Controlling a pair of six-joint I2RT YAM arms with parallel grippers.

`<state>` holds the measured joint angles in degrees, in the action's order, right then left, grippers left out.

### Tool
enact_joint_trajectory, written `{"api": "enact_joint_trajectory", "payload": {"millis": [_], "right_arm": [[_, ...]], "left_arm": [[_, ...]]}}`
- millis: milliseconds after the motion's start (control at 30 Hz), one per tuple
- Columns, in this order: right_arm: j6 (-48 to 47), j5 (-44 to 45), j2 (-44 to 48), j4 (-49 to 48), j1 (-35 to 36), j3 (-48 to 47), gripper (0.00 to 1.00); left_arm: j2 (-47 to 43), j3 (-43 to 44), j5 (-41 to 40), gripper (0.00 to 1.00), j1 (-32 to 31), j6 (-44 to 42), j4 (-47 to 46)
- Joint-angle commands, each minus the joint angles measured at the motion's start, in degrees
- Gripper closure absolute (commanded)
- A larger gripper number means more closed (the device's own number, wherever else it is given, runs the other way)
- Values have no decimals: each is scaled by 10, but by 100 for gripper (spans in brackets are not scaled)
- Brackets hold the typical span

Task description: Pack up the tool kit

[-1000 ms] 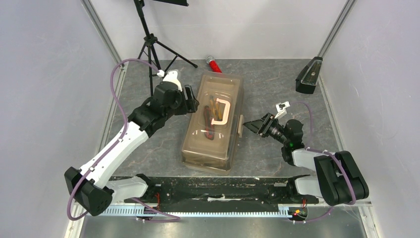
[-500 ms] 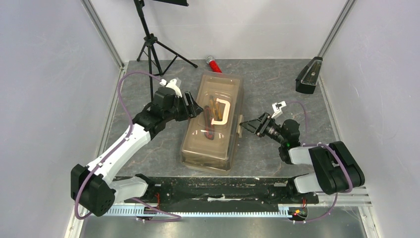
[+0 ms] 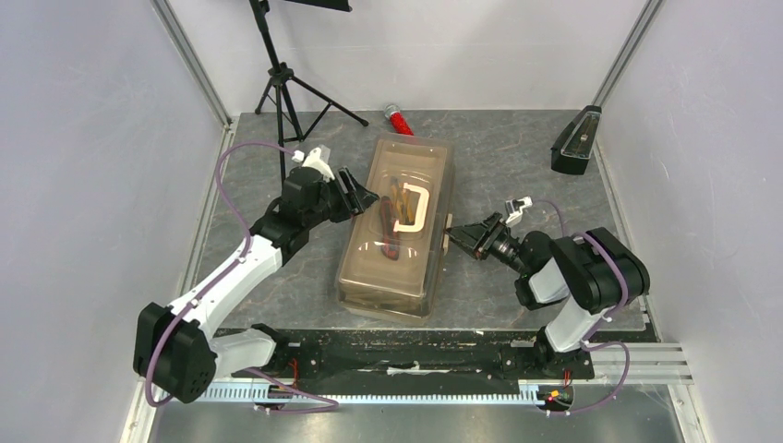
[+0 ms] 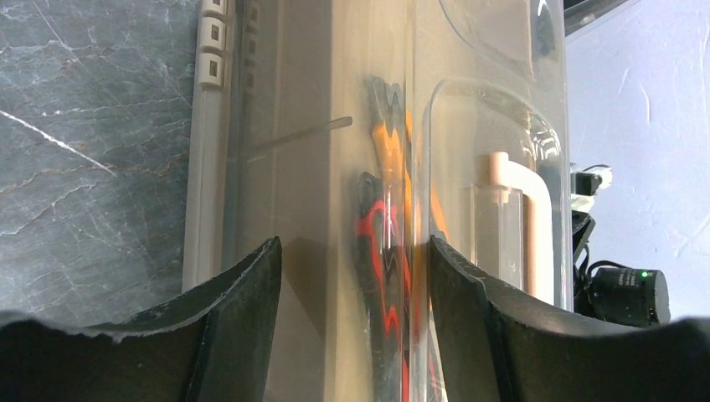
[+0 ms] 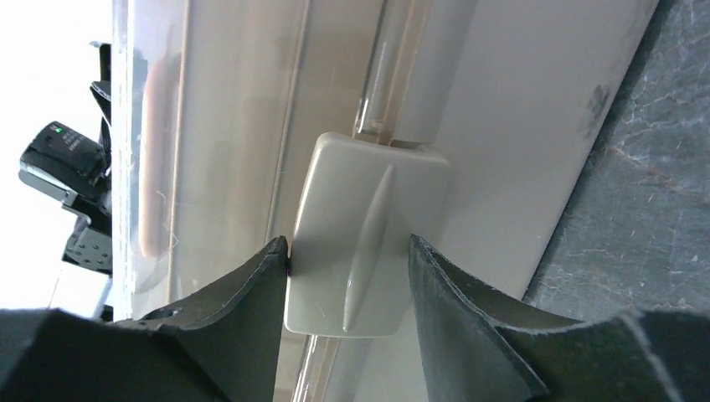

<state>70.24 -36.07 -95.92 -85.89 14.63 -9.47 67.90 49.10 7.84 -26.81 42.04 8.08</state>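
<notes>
The tan translucent toolbox [image 3: 392, 268] lies closed in the middle of the table, cream handle [image 3: 413, 210] on top. Black-orange and red tools [image 3: 392, 226] show through the lid. My left gripper [image 3: 363, 198] is at the box's left upper edge. In the left wrist view its fingers [image 4: 243, 289] stand apart astride the lid edge [image 4: 293, 167], the tools [image 4: 385, 218] blurred behind the plastic. My right gripper [image 3: 459, 238] is at the box's right side. In the right wrist view the cream latch [image 5: 368, 218] sits between its fingers, both touching it.
A red glittery cylinder [image 3: 400, 120] lies just behind the box. A black metronome [image 3: 574, 140] stands at the back right corner. A black tripod stand [image 3: 286, 88] rises at the back left. Grey walls close in both sides.
The left gripper has slid right onto the box's lid edge and narrowed a little. The right gripper has moved left onto the latch, its elbow folding up. The box has not moved.
</notes>
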Motion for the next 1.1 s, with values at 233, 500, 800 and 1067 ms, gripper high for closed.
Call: {"api": "enact_joint_trajectory", "payload": {"millis": [233, 500, 800, 1067], "right_arm": [[6, -51, -7, -101, 3, -41, 43], [-171, -60, 186, 263, -100, -68, 18], [-516, 240, 413, 895, -108, -328, 2], [-620, 440, 518, 1055, -86, -478, 2]], "left_arm": [[12, 0, 20, 34, -24, 22, 52], [-82, 75, -141, 24, -17, -52, 159], [-229, 147, -308, 13, -17, -159, 254], [-350, 186, -383, 5, -17, -282, 283]]}}
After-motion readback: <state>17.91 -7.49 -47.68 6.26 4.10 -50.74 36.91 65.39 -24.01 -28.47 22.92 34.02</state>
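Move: The latch sits between the right fingertips, about 1 cm left of that hand. From there the white handle is some 8 cm left, 4 ahead and 6 above, and the black metronome about 28 cm right, 20 ahead and slightly lower. The left fingers are astride the lid's left upper edge: the toolbox's middle is roughly 6 cm right, 5 back and 10 below, the handle 8 cm right, 1 back and level, the latch some 15 right, 6 back and 8 below. After a moment more pressed against the latch and the lid's left edge, both hands open wide and let go of the toolbox. The right hand rises about 20 cm while going 15 to the right and somewhat forward, rolling left side down and swinging clockwise; the left hand lifts off 18 cm up and 15 left, then increasingly back, tipping up nearly 30 degrees. ##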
